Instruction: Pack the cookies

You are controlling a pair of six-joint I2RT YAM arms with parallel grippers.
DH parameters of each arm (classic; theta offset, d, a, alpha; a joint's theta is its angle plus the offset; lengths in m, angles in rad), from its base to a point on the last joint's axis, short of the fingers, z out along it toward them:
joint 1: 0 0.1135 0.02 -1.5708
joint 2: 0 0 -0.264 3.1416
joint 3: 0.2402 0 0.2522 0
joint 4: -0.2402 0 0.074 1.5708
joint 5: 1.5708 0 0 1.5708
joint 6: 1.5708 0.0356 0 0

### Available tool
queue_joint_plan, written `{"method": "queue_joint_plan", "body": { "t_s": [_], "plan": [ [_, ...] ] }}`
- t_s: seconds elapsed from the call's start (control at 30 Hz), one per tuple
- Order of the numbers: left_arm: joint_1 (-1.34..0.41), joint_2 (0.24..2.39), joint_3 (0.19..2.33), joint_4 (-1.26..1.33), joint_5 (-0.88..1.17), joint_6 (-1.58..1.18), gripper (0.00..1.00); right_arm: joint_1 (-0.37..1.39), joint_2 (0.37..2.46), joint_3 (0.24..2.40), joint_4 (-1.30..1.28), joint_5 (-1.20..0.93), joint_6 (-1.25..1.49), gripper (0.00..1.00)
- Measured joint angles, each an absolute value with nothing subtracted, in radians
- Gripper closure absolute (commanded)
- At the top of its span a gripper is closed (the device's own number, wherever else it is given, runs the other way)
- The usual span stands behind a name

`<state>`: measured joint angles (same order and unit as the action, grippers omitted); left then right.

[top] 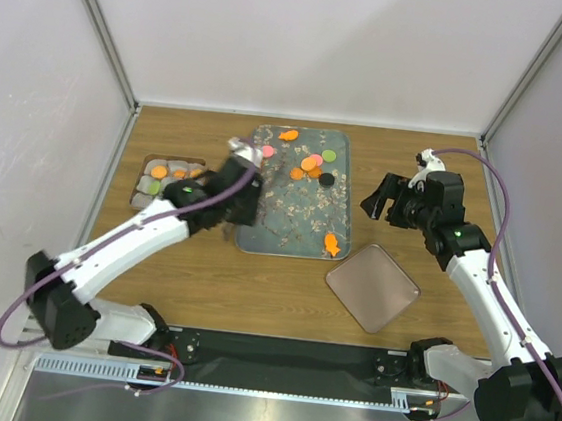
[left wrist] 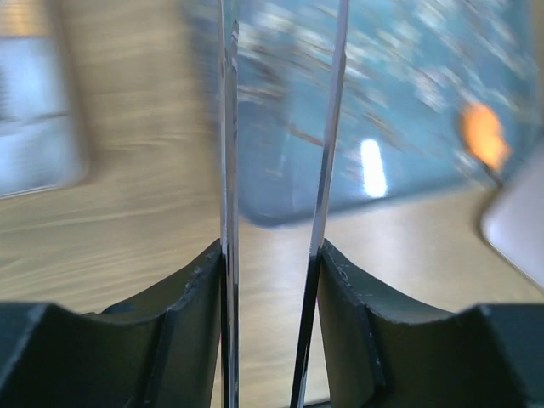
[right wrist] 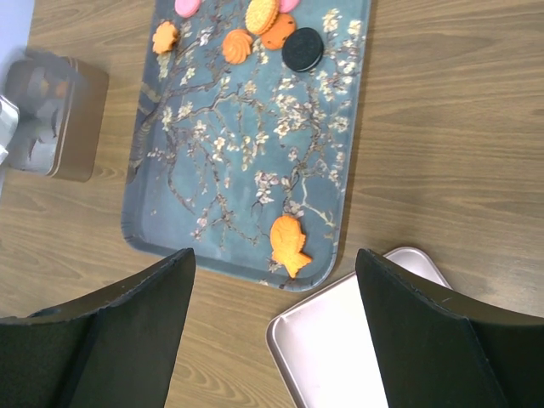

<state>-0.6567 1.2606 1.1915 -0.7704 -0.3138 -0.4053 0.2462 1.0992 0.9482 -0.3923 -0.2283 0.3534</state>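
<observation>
Cookies lie on the floral tray [top: 294, 227]: an orange fish [top: 289, 135] at the far edge, a pink disc [top: 267, 152], orange discs [top: 309, 162], a green one [top: 329, 156], a black one [top: 326, 179] and a second fish [top: 331, 244] near the front corner. More cookies [top: 159, 171] sit in the tin box [top: 144, 199] on the left. My left gripper [top: 235, 171] [left wrist: 272, 255] hangs over the tray's left edge, holding thin tongs [left wrist: 327, 153] whose tips are out of view. My right gripper [top: 383, 196] [right wrist: 274, 255] hovers open to the right of the tray.
The box's square metal lid [top: 372, 285] [right wrist: 357, 340] lies on the table in front of the tray's right corner. The black cookie [right wrist: 302, 49] and the tin box [right wrist: 55, 119] show in the right wrist view. White walls enclose the table on three sides.
</observation>
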Motion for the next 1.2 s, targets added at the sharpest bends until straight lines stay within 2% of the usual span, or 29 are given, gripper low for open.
{"method": "queue_joint_plan", "body": {
  "t_s": [0.23, 0.43, 1.2],
  "plan": [
    [-0.958, 1.488, 1.261, -0.768, -0.329, -0.501, 0.49, 0.235, 1.090, 0.948, -0.393, -0.208, 0.353, 0.16],
    [-1.069, 1.602, 1.302, -0.757, -0.325, -0.547, 0.49, 0.231, 1.088, 0.948, -0.393, -0.199, 0.353, 0.16],
    [-1.134, 1.743, 1.357, -0.758, -0.339, -0.577, 0.47, 0.227, 1.088, 0.948, -0.392, -0.201, 0.353, 0.17]
  ]
}}
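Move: The left hand, holding the slotted metal tongs half open, has the orange fish cookie about 24 cm to its right, about level with it fore and aft, and some 19 cm below. The cookie lies in the near right corner of the baking tray, with the black cookie roughly 18 cm farther out and 2 cm to the left of it, and the beige tray's middle about 10 cm nearer and 13 cm to the right of it. From the right hand the fish cookie is some 8 cm left, 4 cm back and 20 cm down. The left hand swings about 17 cm to the right while sinking some 10 cm and drawing back about 8 cm, crossing from the tray's near left side towards the orange fish cookie, fast at first and then easing almost to a stop. On the way the wrist turns roughly 20 degrees clockwise and tips farther down, so that the tongs, still held about half open, slant forward and right with their tips over the fish cookie. ##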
